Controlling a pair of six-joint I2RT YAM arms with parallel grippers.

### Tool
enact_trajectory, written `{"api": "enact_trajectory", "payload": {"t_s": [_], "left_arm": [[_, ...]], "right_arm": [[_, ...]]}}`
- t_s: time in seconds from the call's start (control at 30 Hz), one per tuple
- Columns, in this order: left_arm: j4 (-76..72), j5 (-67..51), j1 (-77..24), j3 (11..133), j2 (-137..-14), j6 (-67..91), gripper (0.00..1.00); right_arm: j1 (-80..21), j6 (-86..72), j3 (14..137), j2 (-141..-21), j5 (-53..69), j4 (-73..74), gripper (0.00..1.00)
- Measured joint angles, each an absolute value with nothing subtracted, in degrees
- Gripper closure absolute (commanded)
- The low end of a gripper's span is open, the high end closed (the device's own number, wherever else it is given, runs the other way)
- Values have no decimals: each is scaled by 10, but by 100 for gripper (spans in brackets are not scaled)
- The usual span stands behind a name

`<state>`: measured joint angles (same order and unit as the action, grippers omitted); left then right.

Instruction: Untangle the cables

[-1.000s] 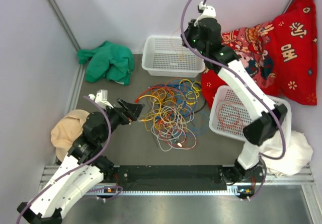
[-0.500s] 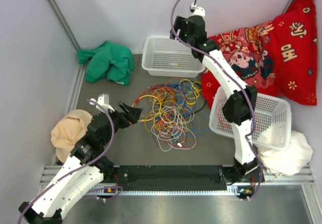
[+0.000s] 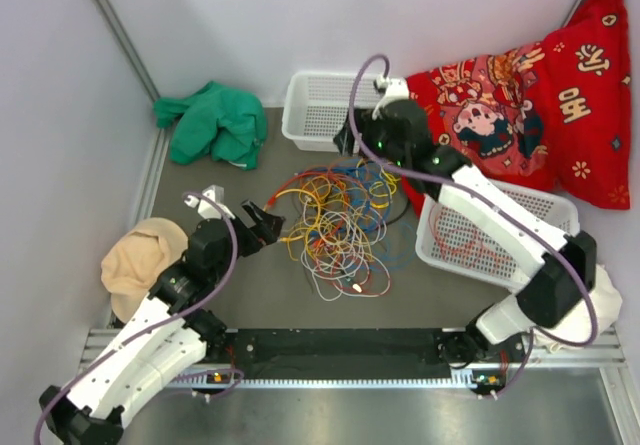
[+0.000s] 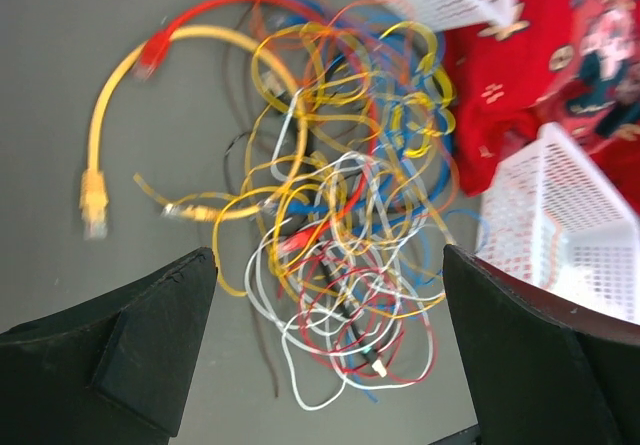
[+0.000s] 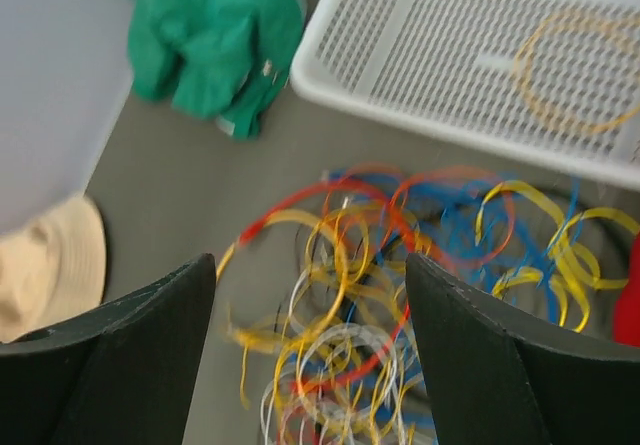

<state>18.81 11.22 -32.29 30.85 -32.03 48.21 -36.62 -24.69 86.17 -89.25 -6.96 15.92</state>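
Note:
The cables (image 3: 335, 225) lie in one tangled heap of yellow, red, orange, blue and white loops on the grey mat. My left gripper (image 3: 268, 225) stands open just left of the heap, nothing between its fingers. In the left wrist view the left gripper (image 4: 328, 255) frames the tangle (image 4: 340, 215), and a thick yellow cable's plug (image 4: 93, 205) lies apart at the left. My right gripper (image 3: 348, 147) hovers open over the heap's far edge. The right wrist view is blurred: the right gripper (image 5: 310, 260) is above the cables (image 5: 400, 305), empty. One orange loop (image 5: 575, 70) lies in the far basket.
The far white basket (image 3: 310, 115) stands behind the heap. A second white basket (image 3: 520, 215) at the right holds a red cable (image 3: 460, 245). A green cloth (image 3: 212, 123) is back left, a beige cloth (image 3: 135, 260) left, a red cushion (image 3: 540, 85) back right, and a white cloth (image 3: 595, 310) right.
My right gripper has opened, and its arm swung from above the far basket down toward the heap's far edge. The left gripper crept slightly nearer the heap, still open.

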Motion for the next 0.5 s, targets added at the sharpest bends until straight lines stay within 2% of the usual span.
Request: {"api": "enact_trajectory", "payload": {"t_s": [0.1, 0.17, 0.33, 0.5], "left_arm": [[206, 114, -323, 311, -354, 496, 1], [212, 111, -323, 311, -368, 504, 1], [216, 97, -323, 311, -379, 524, 1], [243, 88, -323, 312, -372, 535, 1]], "right_arm": [[-413, -247, 780, -838, -58, 159, 25], [-452, -245, 757, -843, -54, 164, 24], [-535, -238, 750, -927, -59, 198, 21], [-538, -248, 767, -1028, -72, 236, 21]]}}
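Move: Below and nearer the base than the open right hand lies the cable tangle, its middle about 15 cm back, 2 cm left and some 29 cm down. From that hand, the empty far basket is about 9 cm ahead, 1 cm left and 25 cm lower, and the loose red plug about 11 cm back and 18 cm left, on the table. From the left hand, the tangle's middle is about 1 cm ahead, 15 cm right and 18 cm down. Swooping away from the far basket, the right hand first goes back and left, then mostly down towards the left part of the cable tangle, about 20 cm down and 12 cm back in all. It tips down, rolls its left side lower and turns counter-clockwise, fingers still open. The open left hand sinks about 4 cm beside the tangle, tipping down some 10 degrees. ##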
